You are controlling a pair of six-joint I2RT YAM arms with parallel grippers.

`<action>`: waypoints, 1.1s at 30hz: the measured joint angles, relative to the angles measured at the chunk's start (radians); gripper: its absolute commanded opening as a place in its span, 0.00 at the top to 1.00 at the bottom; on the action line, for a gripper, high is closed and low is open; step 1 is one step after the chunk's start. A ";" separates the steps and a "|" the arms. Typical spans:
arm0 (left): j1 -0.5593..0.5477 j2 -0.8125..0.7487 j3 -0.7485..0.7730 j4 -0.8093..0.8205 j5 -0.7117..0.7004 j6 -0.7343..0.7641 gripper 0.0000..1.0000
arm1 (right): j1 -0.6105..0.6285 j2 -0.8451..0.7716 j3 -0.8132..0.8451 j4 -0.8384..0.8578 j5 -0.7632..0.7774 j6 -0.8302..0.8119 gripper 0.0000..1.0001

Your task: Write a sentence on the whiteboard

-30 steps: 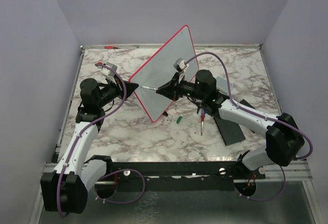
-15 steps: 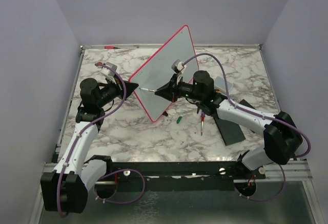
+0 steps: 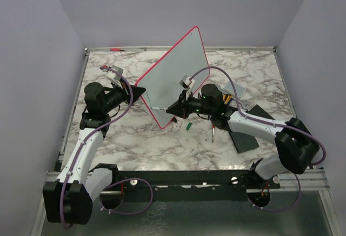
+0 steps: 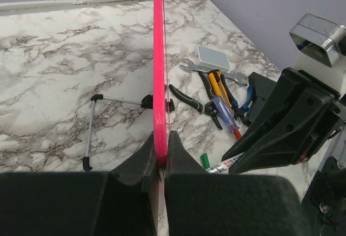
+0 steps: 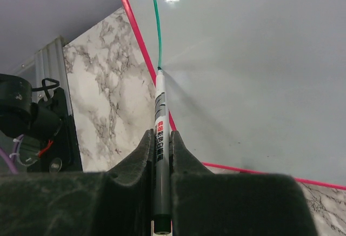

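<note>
The whiteboard (image 3: pixel 178 66), white with a red-pink rim, stands tilted on edge over the marble table. My left gripper (image 3: pixel 141 93) is shut on its left rim; the left wrist view shows the pink rim (image 4: pixel 158 58) pinched between the jaws of that gripper (image 4: pixel 160 149). My right gripper (image 3: pixel 173 108) is shut on a grey-and-white marker (image 5: pixel 160 112), gripping it near its rear end. The marker tip touches the board face (image 5: pixel 248 58) near its lower left rim. A thin green line (image 5: pixel 155 20) runs up the board from the tip.
A green marker cap (image 3: pixel 188 126) lies on the table below the board. A red-tipped screwdriver (image 3: pixel 214 129), pliers and a wrench (image 4: pixel 216 93) lie to the right, beside black pads (image 3: pixel 243 136). A small wire stand (image 4: pixel 92 128) lies behind the board.
My right gripper has moved the marker tip down the board toward its lower left rim. The left gripper and the board have stayed put.
</note>
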 measured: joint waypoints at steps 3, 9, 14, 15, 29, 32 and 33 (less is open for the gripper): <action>0.000 0.000 0.000 0.000 0.000 0.000 1.00 | 0.003 -0.001 -0.002 -0.003 0.004 0.001 0.99; -0.001 -0.003 0.000 -0.002 0.002 0.001 1.00 | 0.006 -0.034 -0.002 -0.019 0.024 0.001 0.99; -0.002 -0.003 0.000 -0.003 0.002 0.002 1.00 | 0.005 -0.122 -0.002 -0.014 0.033 0.013 0.99; -0.002 -0.003 0.000 -0.002 0.002 0.002 1.00 | 0.005 -0.139 -0.002 -0.007 0.035 0.016 0.99; -0.002 -0.003 0.000 -0.002 0.004 0.002 1.00 | 0.005 -0.067 0.050 0.046 0.043 0.022 0.99; -0.002 -0.003 0.000 -0.002 0.005 0.002 1.00 | 0.005 -0.055 0.053 0.060 0.043 0.027 0.99; -0.002 -0.003 0.000 -0.002 0.005 0.002 1.00 | 0.005 -0.051 0.057 0.064 0.043 0.028 1.00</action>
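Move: Some 8 cm to the right hand's left, 3 cm farther out and 6 cm higher is the top of the green stroke on the whiteboard; the stroke's lower end, where the marker tip now sits, is about 8 cm left, 2 cm out and 1 cm below. The left gripper pinches the board edge 11 cm left, 4 cm out and 7 cm up. The green cap lies roughly 7 cm right, 3 cm out and 17 cm down. From the left hand, the stroke's top is about 3 cm right, 1 cm back and 1 cm lower. Lifting the marker tip off the foot of the green stroke, the right hand rises about 7.5 cm along the board while easing a centimetre or so right and back, its wrist tipping the marker some 10 degrees upward. It then comes left and forward, sinking slightly, to set the tip back on the board near the stroke's top; both grippers keep their hold, the left steadying the board edge. ##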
